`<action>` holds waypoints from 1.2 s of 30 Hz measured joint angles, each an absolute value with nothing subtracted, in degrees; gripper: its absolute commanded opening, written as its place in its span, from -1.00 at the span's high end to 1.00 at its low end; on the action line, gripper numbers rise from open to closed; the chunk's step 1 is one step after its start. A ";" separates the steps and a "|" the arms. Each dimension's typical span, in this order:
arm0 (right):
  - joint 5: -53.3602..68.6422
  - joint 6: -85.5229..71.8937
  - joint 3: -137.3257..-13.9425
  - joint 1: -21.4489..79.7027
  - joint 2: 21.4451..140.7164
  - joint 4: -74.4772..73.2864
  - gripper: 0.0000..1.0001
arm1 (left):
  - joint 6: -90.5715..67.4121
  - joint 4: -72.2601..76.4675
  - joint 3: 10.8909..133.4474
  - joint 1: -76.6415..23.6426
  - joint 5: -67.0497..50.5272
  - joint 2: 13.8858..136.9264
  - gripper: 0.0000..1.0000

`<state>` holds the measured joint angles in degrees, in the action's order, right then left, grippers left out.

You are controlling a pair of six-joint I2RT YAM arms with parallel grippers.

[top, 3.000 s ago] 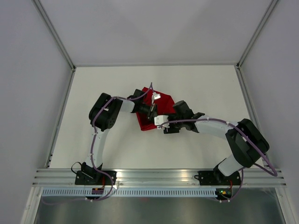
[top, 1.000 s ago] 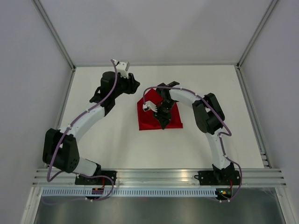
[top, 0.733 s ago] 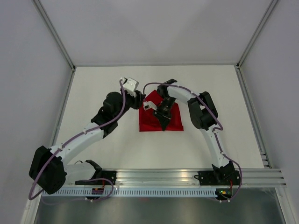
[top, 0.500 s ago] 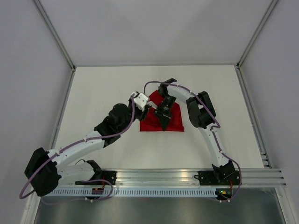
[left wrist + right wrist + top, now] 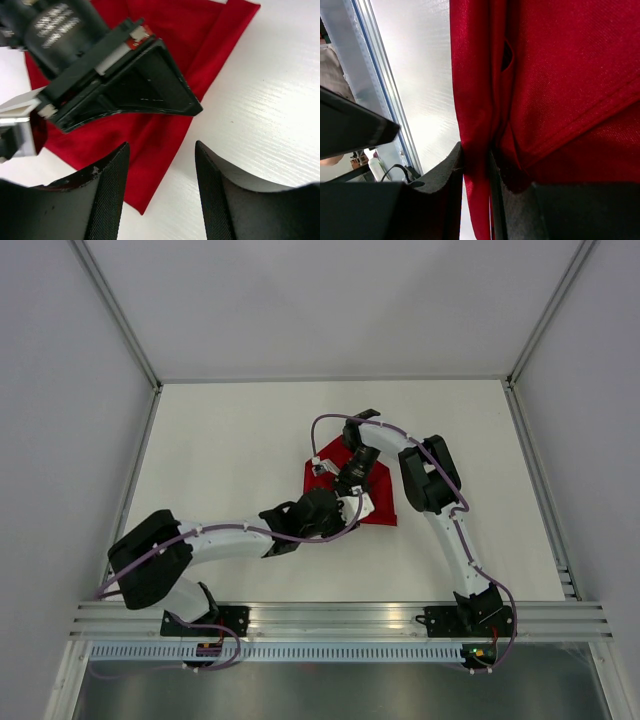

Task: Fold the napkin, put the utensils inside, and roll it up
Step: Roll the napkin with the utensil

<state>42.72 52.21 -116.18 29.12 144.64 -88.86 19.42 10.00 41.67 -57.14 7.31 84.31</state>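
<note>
The deep-red napkin [image 5: 377, 498] lies folded in the middle of the white table. My right arm arches over it from the far side. The right gripper [image 5: 350, 485] points down and is shut on a bunched fold of the napkin [image 5: 560, 75], pinched between its pads [image 5: 476, 155]. My left gripper [image 5: 337, 517] hovers low at the napkin's near edge, open and holding nothing. In the left wrist view its fingertips [image 5: 161, 145] straddle the napkin's near corner [image 5: 145, 197], just below the right gripper's black fingers [image 5: 150, 85]. The utensils are out of view.
An aluminium rail [image 5: 340, 615] runs along the table's near edge, with both arm bases on it. Grey enclosure walls [image 5: 60, 440] close in the table on the left, right and far sides. The left forearm [image 5: 230, 535] lies stretched across the table in front of the napkin.
The left arm swung from the far left down to the napkin's near edge, its jaws opening wider. The right gripper took hold, and the napkin shifted slightly.
</note>
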 measured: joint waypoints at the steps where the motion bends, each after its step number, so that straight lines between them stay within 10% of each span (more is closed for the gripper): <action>1: 42.81 52.18 -116.18 29.06 144.70 -88.88 0.78 | 19.90 9.61 42.28 -57.41 7.20 85.67 -0.22; 27: 43.66 52.07 -116.18 27.29 146.23 -91.59 0.80 | 23.68 12.38 49.54 -57.60 4.03 102.04 -0.12; 36: 43.03 52.01 -116.16 26.17 146.26 -91.66 0.80 | 24.69 11.22 52.29 -57.39 3.60 104.64 0.59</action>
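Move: The left hand, half open, hovers over the napkin's near edge. The stretch of napkin roll it goes for lies about 2 cm ahead, 3 cm to its right and 7 cm below. The right fingers already pinch the roll, at their own point. From the left hand, the napkin's far corner is roughly 16 cm ahead and 1 cm left, its near right corner some 2 cm back and 11 cm right, both about 8 cm down. The left fingers come to pinch the napkin roll close beside the right fingertips: the hand sinks about 7 cm, mostly early on, easing right all along by some 4 cm, then closes over the last stretch. The right hand keeps its hold on the roll and draws it slowly about 2 cm to the right, nearly level. ##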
